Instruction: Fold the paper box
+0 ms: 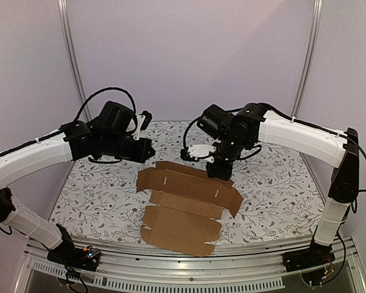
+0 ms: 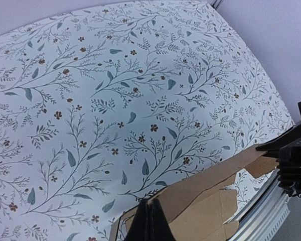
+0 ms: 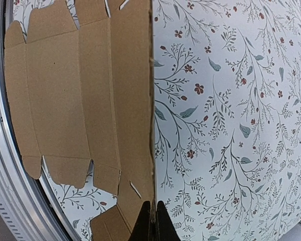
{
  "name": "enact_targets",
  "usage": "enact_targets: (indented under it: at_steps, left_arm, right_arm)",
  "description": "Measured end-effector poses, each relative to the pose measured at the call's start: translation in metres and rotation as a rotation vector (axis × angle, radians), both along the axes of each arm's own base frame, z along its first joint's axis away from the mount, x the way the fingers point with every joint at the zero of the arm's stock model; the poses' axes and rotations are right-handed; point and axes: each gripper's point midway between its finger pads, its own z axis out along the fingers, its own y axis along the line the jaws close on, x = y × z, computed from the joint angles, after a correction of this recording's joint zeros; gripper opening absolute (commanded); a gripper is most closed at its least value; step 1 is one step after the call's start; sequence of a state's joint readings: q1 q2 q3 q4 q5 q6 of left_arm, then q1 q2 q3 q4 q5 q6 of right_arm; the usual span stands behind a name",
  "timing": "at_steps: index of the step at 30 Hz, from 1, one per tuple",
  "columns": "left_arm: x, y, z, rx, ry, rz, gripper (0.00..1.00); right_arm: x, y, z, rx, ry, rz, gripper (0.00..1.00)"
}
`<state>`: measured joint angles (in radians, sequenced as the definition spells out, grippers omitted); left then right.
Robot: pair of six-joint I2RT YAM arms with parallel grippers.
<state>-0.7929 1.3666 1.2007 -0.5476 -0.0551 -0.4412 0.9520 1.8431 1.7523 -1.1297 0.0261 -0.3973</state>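
The paper box [image 1: 183,204] is a flat brown die-cut cardboard sheet lying in the middle of the table, with its far flap lifted. My right gripper [image 1: 219,172] is shut on that flap's far edge near its right end. In the right wrist view the jaws [image 3: 153,206] pinch the thin edge, and the sheet [image 3: 65,90] spreads to the left. My left gripper [image 1: 152,151] is at the flap's left end. In the left wrist view its fingers [image 2: 150,211] are shut, with the corner of the cardboard [image 2: 226,181] meeting their tips. The right gripper's black body [image 2: 296,160] shows at the far right.
A floral cloth [image 1: 91,195] covers the table. A metal rail [image 1: 189,256] runs along the near edge just below the sheet's nearest flaps and also shows as the rail [image 3: 5,191] in the right wrist view. Pale walls close in behind and at both sides.
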Motion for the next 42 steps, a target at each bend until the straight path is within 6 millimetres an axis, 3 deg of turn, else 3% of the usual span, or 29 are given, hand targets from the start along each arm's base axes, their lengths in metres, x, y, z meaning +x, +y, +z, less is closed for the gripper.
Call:
enact_targets:
  at_steps: [14,24,42]
  left_arm:
    - [-0.019,-0.021,-0.013,-0.067,0.13,-0.095,0.0]
    - [-0.019,-0.034,-0.032,-0.069,0.186,-0.118,0.0]
    - [-0.01,-0.047,-0.019,-0.17,0.171,-0.081,0.0]
  right_arm:
    - [0.008,0.003,0.008,0.013,-0.061,-0.037,0.0]
    - [0.006,0.008,0.011,0.028,-0.072,-0.044,0.0]
    - [-0.001,0.019,0.013,0.071,-0.044,-0.043,0.0]
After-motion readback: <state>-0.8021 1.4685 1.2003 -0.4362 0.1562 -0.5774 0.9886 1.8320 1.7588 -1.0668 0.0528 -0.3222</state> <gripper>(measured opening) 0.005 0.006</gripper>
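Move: The left end of the box's long narrow far flap lies about 3 cm to the right of the closed left fingers, 2 cm back and 3 cm below. The left side wing hangs some 9 cm back, 2 cm left and 6 cm lower. From the right gripper, which already pinches this flap near its right end, the flap's left end is about 19 cm left and 4 cm farther out; the right side wing is 8 cm back and 4 cm right. Bring the closed left gripper about 5 cm to the right onto the left end of the far flap, dipping some 3 cm and drawing back 2 cm on the way, then easing up and forward by about 1 cm. Turn the wrist roughly 15 degrees so the fingers point more to the right, tips bearing on the flap. Keep the right pinch shut while it drifts 2 cm left and slightly up. ##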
